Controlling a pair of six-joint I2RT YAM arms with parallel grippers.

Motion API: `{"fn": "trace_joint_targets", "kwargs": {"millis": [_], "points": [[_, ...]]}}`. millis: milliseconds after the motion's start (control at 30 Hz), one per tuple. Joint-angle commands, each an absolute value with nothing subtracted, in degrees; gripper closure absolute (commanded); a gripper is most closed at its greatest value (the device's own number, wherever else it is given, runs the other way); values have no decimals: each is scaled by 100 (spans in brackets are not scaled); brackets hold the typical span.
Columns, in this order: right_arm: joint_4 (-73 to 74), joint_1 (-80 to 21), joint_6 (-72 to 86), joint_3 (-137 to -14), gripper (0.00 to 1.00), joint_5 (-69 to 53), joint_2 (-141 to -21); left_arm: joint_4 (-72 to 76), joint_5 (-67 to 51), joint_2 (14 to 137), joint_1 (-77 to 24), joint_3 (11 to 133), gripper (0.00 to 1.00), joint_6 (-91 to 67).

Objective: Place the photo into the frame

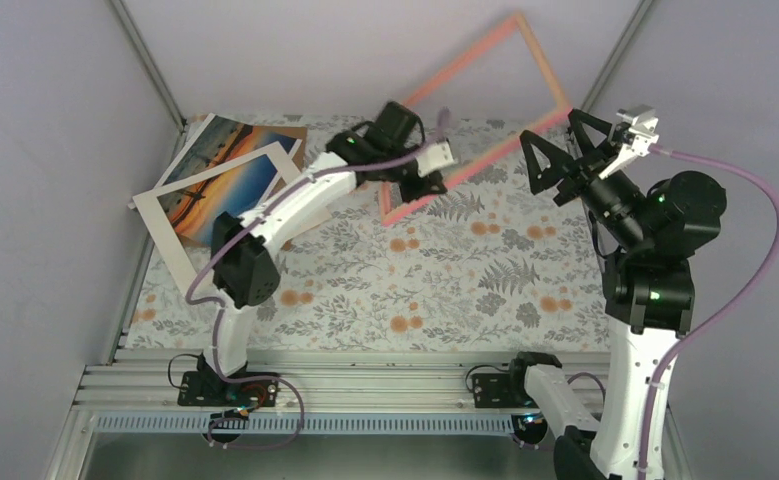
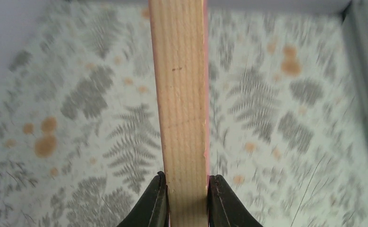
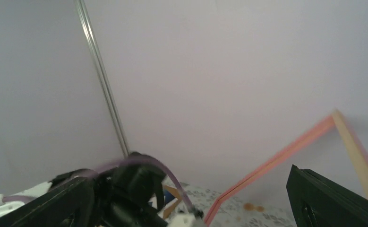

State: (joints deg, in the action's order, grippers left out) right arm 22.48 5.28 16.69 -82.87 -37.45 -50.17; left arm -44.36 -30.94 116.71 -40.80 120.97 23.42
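The pink frame (image 1: 485,75) is lifted off the table and tilted, its far corner high against the back wall. My left gripper (image 1: 422,188) is shut on its lower rail. In the left wrist view both fingers press the sides of the bare wood strip of the frame (image 2: 179,94), with the left gripper (image 2: 186,182) closed around it. My right gripper (image 1: 562,142) stands wide open next to the frame's right corner, holding nothing. In the right wrist view the frame (image 3: 276,161) shows beyond the right gripper (image 3: 196,201). The photo (image 1: 227,188) lies at the back left, under a white mat.
The white mat border (image 1: 160,240) lies over the photo, with a brown cardboard sheet (image 1: 290,135) beneath, near the left wall. The fern-patterned tablecloth (image 1: 445,290) covers the table. Grey walls and corner posts close in the back and sides. The left arm (image 3: 134,189) shows in the right wrist view.
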Motion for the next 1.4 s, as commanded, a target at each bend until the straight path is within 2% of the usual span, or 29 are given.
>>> {"fn": "trace_joint_targets", "kwargs": {"millis": [0,167,333,567,900,1200,1267,1333,1367], "points": [[3233,658,1056,-8528,0,-3173,-4996,-4737,-1628,11830,-4487,11972,98,3984],[3343,848,1208,-8471,0,-3085,-5132,-4397,-879,11925,-4904,11195,98,4320],[3330,1019,1563,-8139,0,-3044,-5278,-4197,-579,12180,-5147,10765,98,4080],[3088,1118,1820,-7645,0,-3297,-5470,-3446,-523,12130,-5410,9559,98,3823],[2874,1123,1736,-7216,0,-3500,-5869,-3274,-919,12622,-5462,9587,95,3347],[2742,1122,1429,-7034,0,-3530,-6121,-3313,-1009,12473,-5458,9228,87,3332],[2683,1125,1373,-6968,0,-3592,-6167,-3400,-1046,12448,-5452,9203,81,3292],[2626,1125,1279,-6924,0,-3668,-6249,-3522,-1183,12349,-5390,9221,58,3255],[2594,1121,1221,-6901,0,-3721,-6299,-3539,-1296,12237,-5324,9225,51,3192]]}}
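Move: The left hand, holding the pink frame's near long side with the frame tilted in the air, is taking it to a bare patch of table. The middle of that patch is about 8 cm ahead, 10 cm to its right and 27 cm below. On the table, the white mat is about 8 cm ahead and 47 cm to its left, the photo about 18 cm ahead and 50 cm left. From the empty right hand the patch is roughly 20 cm ahead, 3 cm left and 52 cm below. Down about 26 cm and back some 7, fast at first and then easing, the left hand lowers the held frame to the table, rolling some 30 degrees so its fingers end nearly straight down. There its fingers part from the near side. The right hand, still wide open, sinks and reaches forward above the frame's right part, drifting slightly right and tipping down. ##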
